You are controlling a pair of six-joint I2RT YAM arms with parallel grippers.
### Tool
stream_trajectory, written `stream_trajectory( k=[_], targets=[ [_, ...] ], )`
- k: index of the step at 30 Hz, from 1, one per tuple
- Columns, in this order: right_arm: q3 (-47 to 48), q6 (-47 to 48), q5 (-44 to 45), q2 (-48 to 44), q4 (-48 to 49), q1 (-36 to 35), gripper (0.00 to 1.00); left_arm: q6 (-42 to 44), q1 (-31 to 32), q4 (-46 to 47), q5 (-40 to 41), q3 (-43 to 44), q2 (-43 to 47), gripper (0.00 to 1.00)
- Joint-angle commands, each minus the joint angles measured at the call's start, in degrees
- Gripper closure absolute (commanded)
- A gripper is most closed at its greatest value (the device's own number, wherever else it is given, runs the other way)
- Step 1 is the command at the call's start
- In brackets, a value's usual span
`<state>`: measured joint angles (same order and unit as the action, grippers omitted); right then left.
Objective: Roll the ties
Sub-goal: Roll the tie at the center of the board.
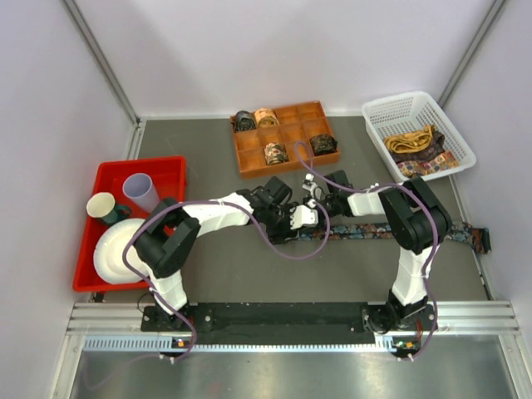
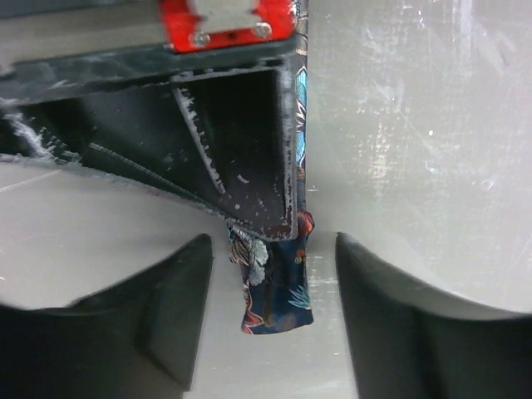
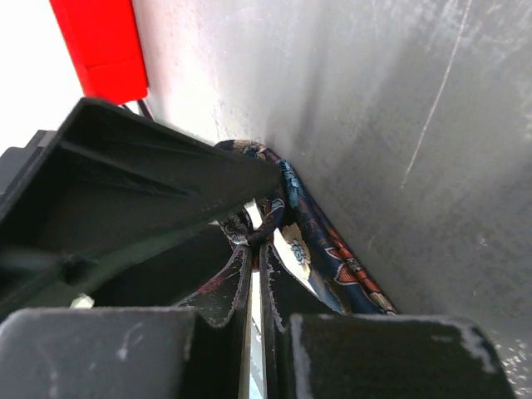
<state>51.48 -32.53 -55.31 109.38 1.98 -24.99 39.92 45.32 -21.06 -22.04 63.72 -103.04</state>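
Observation:
A dark floral tie (image 1: 374, 233) lies stretched along the table from the centre out to the right. My right gripper (image 3: 256, 245) is shut on its left end, with folded fabric (image 3: 332, 249) bunched at the fingertips. My left gripper (image 2: 274, 241) is open. Its fingers (image 2: 179, 316) stand on either side of the hanging tie end (image 2: 278, 291) without touching it. Both grippers meet at the table's centre (image 1: 298, 218). Several rolled ties (image 1: 276, 153) sit in an orange compartment tray (image 1: 283, 172) at the back.
A white basket (image 1: 391, 102) at the back right holds loose gold and patterned ties (image 1: 416, 145). A red bin (image 1: 158, 166) at the left holds two cups (image 1: 140, 189) and a white plate (image 1: 116, 249). Purple cables (image 1: 274, 245) loop from both arms.

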Motion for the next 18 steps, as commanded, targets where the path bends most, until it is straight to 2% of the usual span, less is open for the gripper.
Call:
stream_trajectory(
  k=[1, 2, 5, 9, 11, 15, 18],
  targets=[
    [2.5, 3.7, 1.3, 0.8, -1.2, -0.6, 1.00, -3.5, -1.6, 0.1, -1.9, 3.3, 1.6, 0.26],
    [2.5, 4.1, 1.5, 1.2, -1.4, -0.6, 1.00, -3.9, -2.2, -1.9, -2.6, 4.2, 2.1, 0.19],
    [2.3, 5.5, 1.4, 1.4, -1.8, -0.6, 1.00, -3.7, -4.8, -7.0, -4.6, 9.4, 3.2, 0.14],
    [2.3, 7.2, 1.3, 1.1, -4.3, -0.5, 1.00, 0.8, -6.2, -23.8, -5.7, 20.5, 1.7, 0.08],
    [2.5, 8.2, 1.4, 1.1, -5.0, -0.6, 1.00, 1.0, -7.5, -25.2, -5.6, 22.5, 1.7, 0.07],
    [3.6, 9.8, 1.3, 0.9, -7.2, -0.6, 1.00, 3.0, -9.3, -24.2, -3.6, 20.2, 1.9, 0.06],
    [4.3, 10.6, 0.6, 1.4, -8.3, -0.5, 1.00, 0.2, -11.1, -25.1, -4.6, 19.9, 0.2, 0.07]
  ],
)
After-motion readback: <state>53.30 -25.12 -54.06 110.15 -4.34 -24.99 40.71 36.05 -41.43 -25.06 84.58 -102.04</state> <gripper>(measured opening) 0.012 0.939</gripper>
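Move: The looped free end of the tie lies right between the left hand's already parted fingers, dead centre and about 1 cm below the hand point; from the right hand, which already pinches the tie just behind this loop, the end's middle is some 4 cm to the left, 1 cm lower and level fore and aft. The orange tray's middle is about 25 cm straight ahead of the left hand at much the same height, and the floral roll in it about 22 cm ahead and 2 cm left. The tie's end is left behind as the left hand opens its fingers nearly fully and lifts quickly up off it, about 10 cm up and 6 cm forward towards the orange tray, drifting a little left near the end. The right hand keeps its shut pinch on the tie, sinking about 1 cm towards the board. ##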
